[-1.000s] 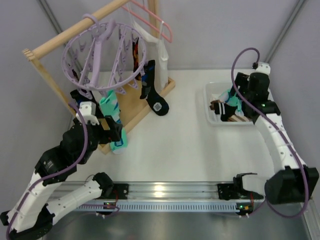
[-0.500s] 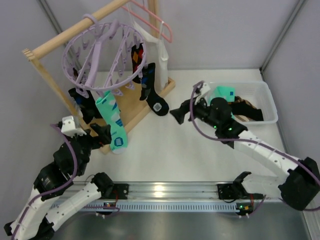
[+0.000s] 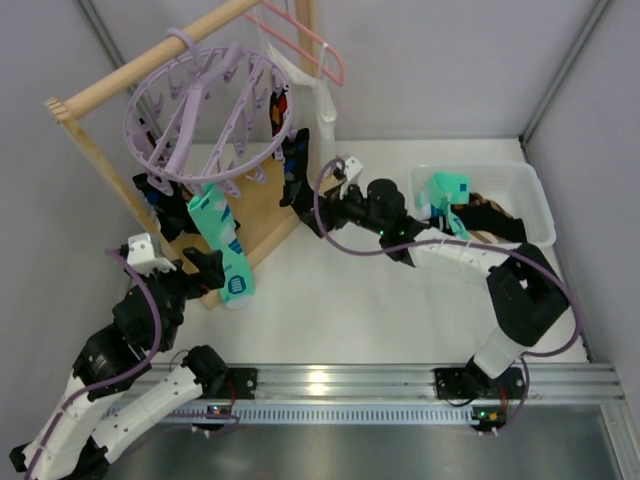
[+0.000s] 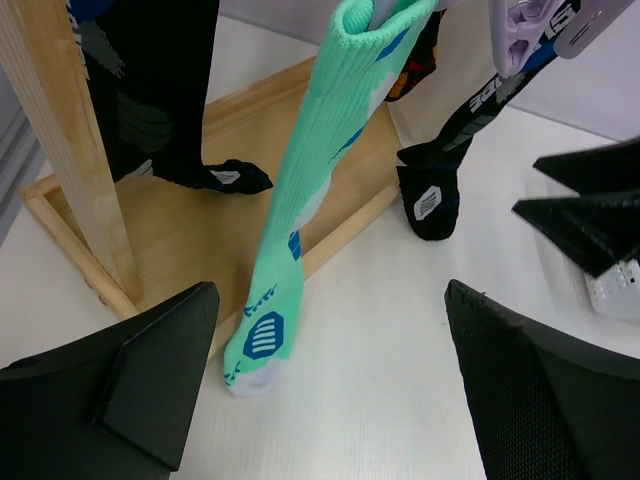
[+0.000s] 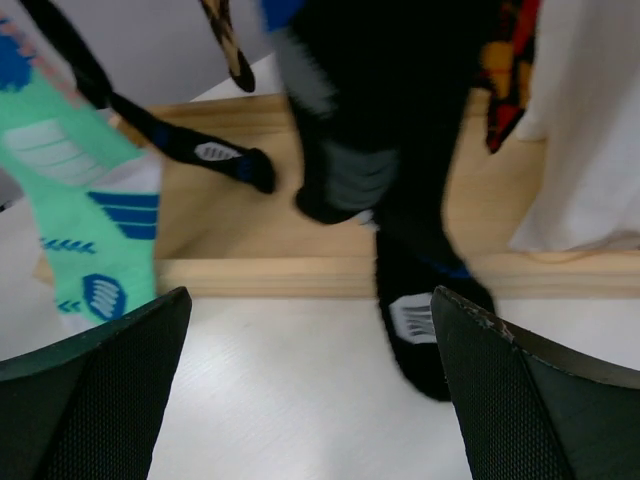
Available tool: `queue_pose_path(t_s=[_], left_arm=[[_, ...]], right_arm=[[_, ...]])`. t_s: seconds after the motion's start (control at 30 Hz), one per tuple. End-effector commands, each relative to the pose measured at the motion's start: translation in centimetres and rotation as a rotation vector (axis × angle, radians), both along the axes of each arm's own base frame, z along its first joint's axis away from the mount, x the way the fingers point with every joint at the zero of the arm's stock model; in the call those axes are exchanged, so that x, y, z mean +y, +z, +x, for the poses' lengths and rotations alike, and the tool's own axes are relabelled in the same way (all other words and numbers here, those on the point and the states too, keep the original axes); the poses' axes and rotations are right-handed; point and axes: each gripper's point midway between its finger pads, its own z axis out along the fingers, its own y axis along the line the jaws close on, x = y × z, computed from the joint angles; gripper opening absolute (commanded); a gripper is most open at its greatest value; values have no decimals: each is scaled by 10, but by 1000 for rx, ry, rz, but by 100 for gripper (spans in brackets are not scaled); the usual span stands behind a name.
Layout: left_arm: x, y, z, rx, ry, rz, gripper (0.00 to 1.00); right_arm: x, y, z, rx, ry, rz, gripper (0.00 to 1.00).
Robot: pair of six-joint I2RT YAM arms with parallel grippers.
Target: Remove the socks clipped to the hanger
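Observation:
The lavender hanger (image 3: 205, 110) hangs from the wooden rail with socks clipped to it. A mint-green sock (image 3: 225, 250) (image 4: 320, 200) (image 5: 70, 210) dangles with its toe on the table. A black sock with a white label (image 4: 430, 195) (image 5: 420, 290) hangs by the frame's base, and another black sock (image 3: 155, 200) (image 4: 160, 110) hangs at the far left. My left gripper (image 3: 205, 265) (image 4: 330, 400) is open, raised, just in front of the mint sock. My right gripper (image 3: 318, 200) (image 5: 310, 400) is open and empty, right in front of the labelled black sock.
The wooden rail frame (image 3: 130, 70) stands on a flat wooden base (image 4: 200, 230). A pink coat hanger (image 3: 310, 45) and a long white cloth (image 3: 322, 120) hang at the rail's far end. A white tray (image 3: 535, 200) at the right holds a mint sock (image 3: 445, 190) and dark socks.
My right arm has swung from the tray across to the hanging black sock, its jaws opening on the way. The left arm moved a little to the left. The hanger has turned a little.

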Motion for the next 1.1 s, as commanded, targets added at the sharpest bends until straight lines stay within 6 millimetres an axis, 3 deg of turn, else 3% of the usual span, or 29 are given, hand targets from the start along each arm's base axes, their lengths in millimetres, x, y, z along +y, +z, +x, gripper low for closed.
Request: queue_pose_path(t_s=[0.0,0.03,0.07,0.13,0.17,0.23,0.27,0.33,0.37,0.4,0.5,0.63,0.73,0.77,0.8,0.87,0.9,0.93,0.97,1.0,1.03,1.07], left_arm=[[-5,7,4,-28,-7,-26,98],[-5,6,4,-27,-5,-25,98],[-5,6,4,-24,-7,-23,98],[-6,5,5,-23,-8,-21,98],[-6,5,5,-21,-7,-18,98],[-6,4,6,-18,-7,-14,98],[-7,4,6,-16,-10,-13,98],[-8,3,6,-11,-15,-9,98],[-8,3,7,-10,-15,-7,98],[-10,1,8,-3,-17,-1,98],[-11,0,9,5,-16,11,98],[-12,-2,11,13,-16,16,98],[-11,0,10,8,-16,10,98],[-12,1,9,7,-25,8,98],[-13,1,9,6,-30,8,98],[-13,6,7,-6,-42,-2,98],[-14,10,6,-13,-52,-9,98],[-14,21,3,-31,-65,-28,98],[-18,25,4,-29,-80,-32,98],[-27,30,2,-31,-126,-45,98],[-30,45,0,-46,-151,-60,98],[-39,48,4,-29,-178,-51,98]], right_arm=[[-9,26,40,-85,142,68,99],[-10,29,50,-96,158,66,99],[-11,12,61,-82,174,33,99],[-12,11,75,-78,215,3,99],[-11,-6,84,-88,235,-43,98],[-3,0,92,-116,272,-58,97],[2,-18,96,-99,292,-83,97],[6,-16,106,-113,310,-76,96],[10,-29,110,-93,323,-79,95],[12,-26,115,-102,332,-70,95],[22,-39,120,-76,358,-36,90],[33,-50,115,-52,375,33,76],[42,-50,108,-62,405,49,59],[45,-47,105,-65,408,59,38],[45,-50,101,-61,409,62,26],[44,-34,98,-87,388,97,4],[38,-42,93,-66,369,97,1],[34,-14,89,-123,350,134,0],[26,-26,84,-94,306,127,0],[20,-21,80,-105,282,138,0],[13,9,71,-154,259,179,0],[9,15,64,-158,237,192,0]])
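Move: The black sock's middle hangs about 11 cm ahead of the open right hand, 4 cm left and 5 cm below. The turquoise sock is some 19 cm left of that hand and 4 cm back, about 6 cm lower. The white cloth hangs roughly 21 cm ahead, 2 cm right and 2 cm lower. From the left hand, the black sock lies about 20 cm ahead, 21 cm right and 6 cm lower. Right hand reaches 12 cm forward, sinks 9, turning counter-clockwise, pinches the black sock, then draws back some 3 cm. ##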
